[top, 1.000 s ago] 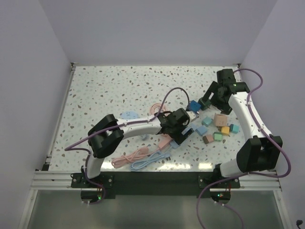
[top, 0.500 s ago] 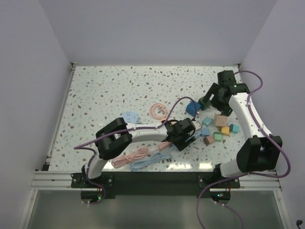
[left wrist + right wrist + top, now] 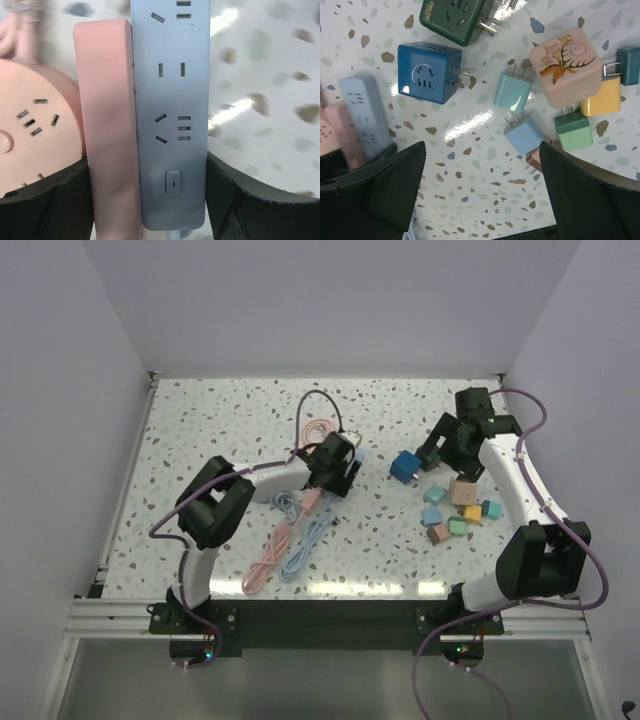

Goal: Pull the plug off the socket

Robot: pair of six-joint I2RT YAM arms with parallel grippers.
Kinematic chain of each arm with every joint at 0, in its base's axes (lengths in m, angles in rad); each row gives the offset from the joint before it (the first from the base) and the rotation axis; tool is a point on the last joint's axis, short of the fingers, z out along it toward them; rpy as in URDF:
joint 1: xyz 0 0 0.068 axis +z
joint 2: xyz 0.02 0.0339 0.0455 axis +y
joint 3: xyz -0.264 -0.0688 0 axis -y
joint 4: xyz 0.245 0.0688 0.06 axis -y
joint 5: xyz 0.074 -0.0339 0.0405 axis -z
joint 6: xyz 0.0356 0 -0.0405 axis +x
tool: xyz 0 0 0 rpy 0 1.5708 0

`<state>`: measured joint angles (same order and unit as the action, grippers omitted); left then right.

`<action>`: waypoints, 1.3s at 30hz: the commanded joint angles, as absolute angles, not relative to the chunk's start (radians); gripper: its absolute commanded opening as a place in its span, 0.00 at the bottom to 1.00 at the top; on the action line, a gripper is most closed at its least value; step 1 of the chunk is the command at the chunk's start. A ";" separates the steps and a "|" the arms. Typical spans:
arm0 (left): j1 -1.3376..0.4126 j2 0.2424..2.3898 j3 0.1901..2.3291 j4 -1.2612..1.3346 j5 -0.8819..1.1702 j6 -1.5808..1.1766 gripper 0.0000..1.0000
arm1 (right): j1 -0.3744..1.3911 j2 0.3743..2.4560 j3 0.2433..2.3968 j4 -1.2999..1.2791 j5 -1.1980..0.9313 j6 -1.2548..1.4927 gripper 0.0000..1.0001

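My left gripper (image 3: 335, 468) is shut across two power strips held side by side, a blue-grey one (image 3: 172, 125) and a pink one (image 3: 110, 125). The left wrist view shows one finger (image 3: 65, 200) on each outer side, and the blue-grey strip's outlets hold no plug. A blue cube plug adapter (image 3: 405, 466) lies free on the table with its prongs bare (image 3: 430, 71). My right gripper (image 3: 437, 452) hovers beside it, open and empty (image 3: 482, 190). Both strips show at the left edge of the right wrist view (image 3: 367, 112).
A round pink socket (image 3: 30, 135) lies left of the strips. Pink and blue cables (image 3: 285, 555) trail toward the front. Several small plugs (image 3: 455, 505) sit by the right arm, with a dark green cube (image 3: 457, 17) and a pink deer cube (image 3: 562, 60).
My left gripper has swung left and back with the two strips, dragging their cables. The blue cube stayed by the right gripper, now apart from the strips.
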<state>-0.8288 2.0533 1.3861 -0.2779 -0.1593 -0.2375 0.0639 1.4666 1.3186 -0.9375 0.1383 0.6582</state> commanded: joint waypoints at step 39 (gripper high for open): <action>-0.090 1.665 1.206 -0.354 0.023 -0.298 1.00 | 0.057 1.419 1.284 -0.652 0.041 0.492 0.99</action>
<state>-0.0864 1.7817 1.1957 -0.3672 -0.0536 -0.3115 0.0628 1.4940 1.2778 -0.7017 0.0376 0.5503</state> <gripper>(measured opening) 0.996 0.986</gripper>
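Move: The left hand, down at the table, already grips the pink and blue power strips side by side; they are bound for the clear left side, about 33 cm left and 14 cm ahead. The pink round socket lies some 6 cm left and 9 cm ahead, the blue round socket about 18 cm left and 3 cm ahead. From the right hand, the blue cube is some 9 cm ahead, 7 cm left and 12 cm below, with the green cube 13 cm ahead and 1 cm left. Still pinching both strips, the left hand drags them level across the table, about 33 cm left and 14 cm forward, turning nearly 50 degrees counter-clockwise. It then eases back about 5 cm, opens fully and rises about 4 cm off them. The open right hand edges some 4 cm forward towards the blue cube, dipping about 3 cm and rising again. ##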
